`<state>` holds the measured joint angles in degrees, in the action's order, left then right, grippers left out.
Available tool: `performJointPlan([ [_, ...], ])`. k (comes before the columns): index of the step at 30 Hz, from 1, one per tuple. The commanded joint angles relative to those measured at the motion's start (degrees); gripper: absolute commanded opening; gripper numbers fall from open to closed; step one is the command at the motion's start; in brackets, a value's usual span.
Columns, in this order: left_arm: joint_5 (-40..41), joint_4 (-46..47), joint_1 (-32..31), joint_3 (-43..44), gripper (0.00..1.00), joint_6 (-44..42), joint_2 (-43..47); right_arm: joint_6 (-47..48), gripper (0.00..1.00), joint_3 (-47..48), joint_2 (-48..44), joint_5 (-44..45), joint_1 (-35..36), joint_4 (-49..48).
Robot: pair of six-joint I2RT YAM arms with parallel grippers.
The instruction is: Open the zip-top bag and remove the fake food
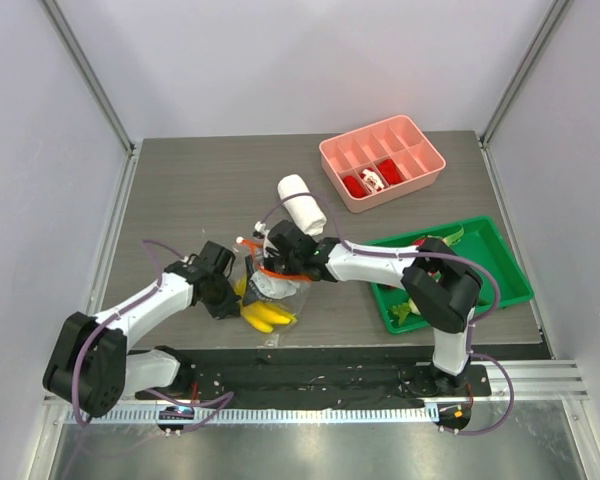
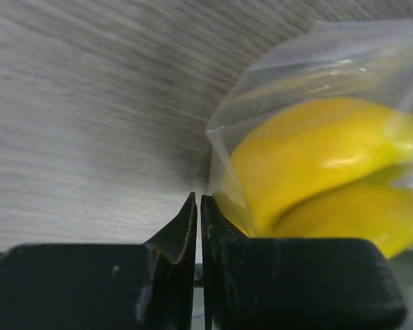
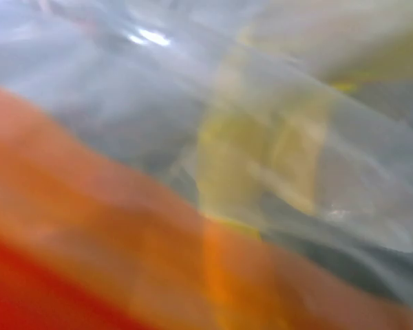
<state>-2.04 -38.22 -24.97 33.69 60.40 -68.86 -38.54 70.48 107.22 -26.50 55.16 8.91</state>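
Note:
The clear zip-top bag (image 1: 277, 290) stands near the table's front middle, yellow bananas (image 1: 265, 317) of the fake food in its bottom. In the left wrist view the bag (image 2: 296, 62) and banana (image 2: 310, 151) fill the right side. My left gripper (image 1: 227, 297) is at the bag's lower left, shut (image 2: 199, 199); the bag's edge meets its right fingertip, and no film shows in the slit. My right gripper (image 1: 276, 262) is at the bag's top by the orange zip strip (image 3: 124, 261); its fingers are hidden.
A green tray (image 1: 500, 270) at the right holds green toy pieces (image 1: 405, 310). A pink divided tray (image 1: 380, 160) sits at the back right. A rolled white towel (image 1: 302, 205) lies just behind the right gripper.

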Motion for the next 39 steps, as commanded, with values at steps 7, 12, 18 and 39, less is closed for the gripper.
performJointPlan([
  [7, -2.70, 4.73, 0.36, -1.79, 0.03, -0.72, 5.83, -0.48, 0.61, 0.54, 3.08, 9.54, 3.03, -1.08],
  [12, -2.71, 0.08, 0.80, -1.79, 0.07, -0.28, 10.40, 0.05, 0.67, 1.50, 4.40, 11.99, 3.29, 1.02],
  [18, -0.25, -10.46, 4.14, 0.75, 0.22, -0.29, 16.38, 0.22, 0.68, 1.07, 5.37, 21.22, 4.08, 5.41],
  [39, 6.28, -11.39, 10.38, 10.07, 0.50, 0.95, 16.92, 6.64, 0.01, 0.98, -1.83, 23.26, 5.23, 10.87],
])
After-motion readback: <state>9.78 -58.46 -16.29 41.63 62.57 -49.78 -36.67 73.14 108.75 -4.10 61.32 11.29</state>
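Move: The right hand, fingers half open at the bag's mouth, has the bananas' far end some 2 cm ahead and 3 cm below; their middle is about 3 cm back, 1 cm right and 4 cm down. The white label is level ahead, 6 cm right; the white roll 19 cm ahead and 13 cm right. From the left hand, shut and low beside the bag, the bananas' middle is about 7 cm right, 1 cm ahead, at much the same height. The right fingers close on a banana near its far end, pinching it, after the hand dips, eases back slightly, then works some 3 cm forward, its fingers swinging forward and steeper by about 20 degrees. Meanwhile the left hand comes away from the bag's left edge, rising and moving left about 7 cm each while its fingers open nearly halfway. ##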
